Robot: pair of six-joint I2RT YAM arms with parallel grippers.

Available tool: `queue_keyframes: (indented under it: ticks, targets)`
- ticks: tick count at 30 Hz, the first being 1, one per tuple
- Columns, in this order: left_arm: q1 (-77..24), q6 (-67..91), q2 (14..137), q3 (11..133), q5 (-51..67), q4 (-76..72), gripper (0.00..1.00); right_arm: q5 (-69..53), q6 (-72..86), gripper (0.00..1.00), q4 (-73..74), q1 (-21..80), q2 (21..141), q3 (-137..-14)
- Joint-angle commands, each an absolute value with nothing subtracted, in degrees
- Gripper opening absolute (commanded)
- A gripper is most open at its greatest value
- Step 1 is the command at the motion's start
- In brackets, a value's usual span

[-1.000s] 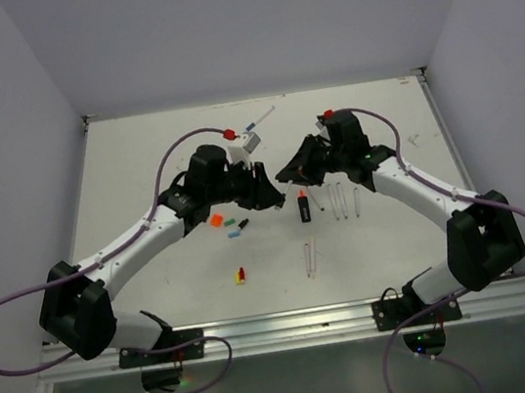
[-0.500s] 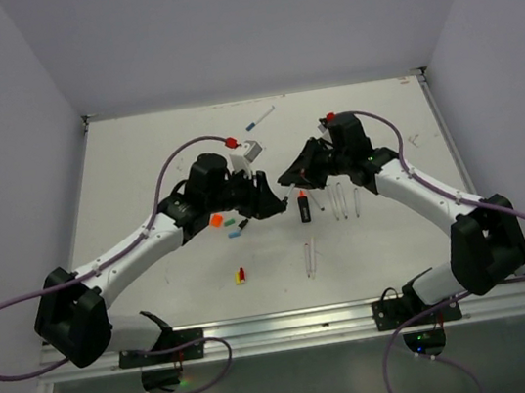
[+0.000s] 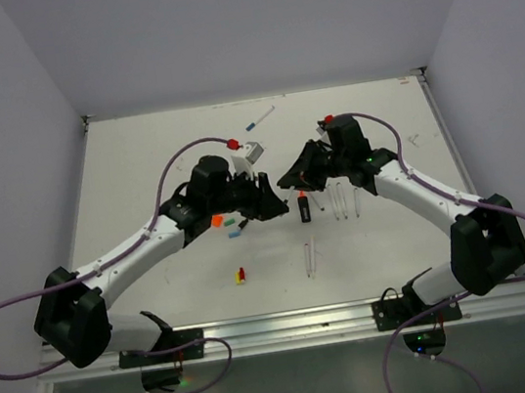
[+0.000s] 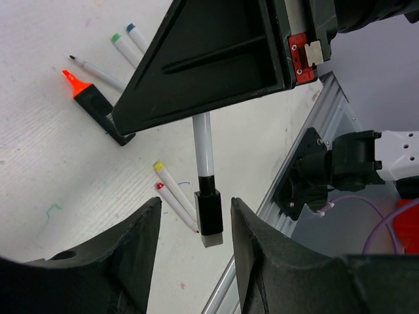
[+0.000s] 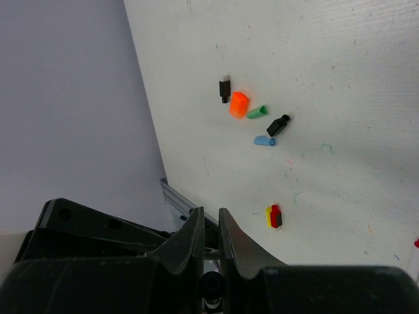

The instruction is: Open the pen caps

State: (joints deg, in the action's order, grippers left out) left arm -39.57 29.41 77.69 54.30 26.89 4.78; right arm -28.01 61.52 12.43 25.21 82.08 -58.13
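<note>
My right gripper point(image 3: 286, 179) is shut on a thin white pen point(image 4: 203, 147) and holds it in the air; the barrel's end shows deep between its fingers point(image 5: 211, 288). The pen's black cap point(image 4: 210, 214) sits on the free end, between the fingers of my left gripper point(image 4: 195, 226), which is open with a gap on each side of the cap. Loose pen caps lie on the table: orange point(image 5: 239, 104), green point(image 5: 257, 112), blue point(image 5: 264, 140), two black point(image 5: 277, 125), and red with yellow point(image 5: 273, 216).
A black highlighter point(image 3: 303, 208) with a bare orange tip lies below the grippers, with thin pens point(image 3: 342, 199) to its right and two more point(image 3: 310, 258) nearer the front. A blue-capped pen point(image 3: 259, 118) lies at the back. A metal rail point(image 3: 291, 323) runs along the front edge.
My left gripper has shifted a little right and toward the front, and its jaws have closed in slightly around the black cap. The right gripper still holds the pen in the same place.
</note>
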Motion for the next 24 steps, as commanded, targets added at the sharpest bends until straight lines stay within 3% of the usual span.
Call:
queue_keyframes:
  ticks: [1,7,15,16,17,19,24]
  targets:
    - [-40.9,29.0,78.6,56.3,27.0,4.2,0.49,-28.3,61.5,0.0,11.9,25.6,80.5,-59.2]
    - [-42.3,27.4,79.2,57.3,25.9,6.9,0.46,-28.5,61.6,0.0,11.5,25.7,80.6,-59.7]
    - [-42.4,26.9,80.0,59.5,26.3,7.3,0.31,-28.3,61.6,0.0,11.2,26.5,80.2,-58.9]
    - [-42.4,26.6,80.1,59.7,27.0,7.3,0.27,-28.3,61.5,0.0,11.2,26.6,80.2,-58.9]
    - [-42.4,26.5,80.5,60.1,27.5,7.3,0.15,-28.3,61.5,0.0,11.2,26.7,80.2,-59.0]
    - [-42.4,25.8,80.9,60.6,29.4,7.6,0.01,-28.6,61.0,0.0,11.2,26.7,80.2,-59.2]
    - [-42.3,24.9,79.2,58.1,41.5,1.2,0.0,-32.3,60.0,0.0,7.7,26.7,80.2,-59.6]
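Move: The black cap of the pen held in the right hand sits just off the left fingertips, about 2 cm to their right, 1 cm back and 1 cm lower. Loose on the table, some 18 cm below the left hand, are the uncapped highlighter, about 5 cm ahead and 6 cm right, and two uncapped pens, 7 cm back and 6 cm right. From the right hand, the black cap lies roughly 5 cm back, 2 cm left and 1 cm lower. Rightward and back, dipping slightly, the left hand eases about 2 cm onto the black cap with its wrist nearly unturned. Its half-open fingers then close almost fully and pinch the cap from both sides. The right hand keeps its grip on the white barrel and all but stays put. ##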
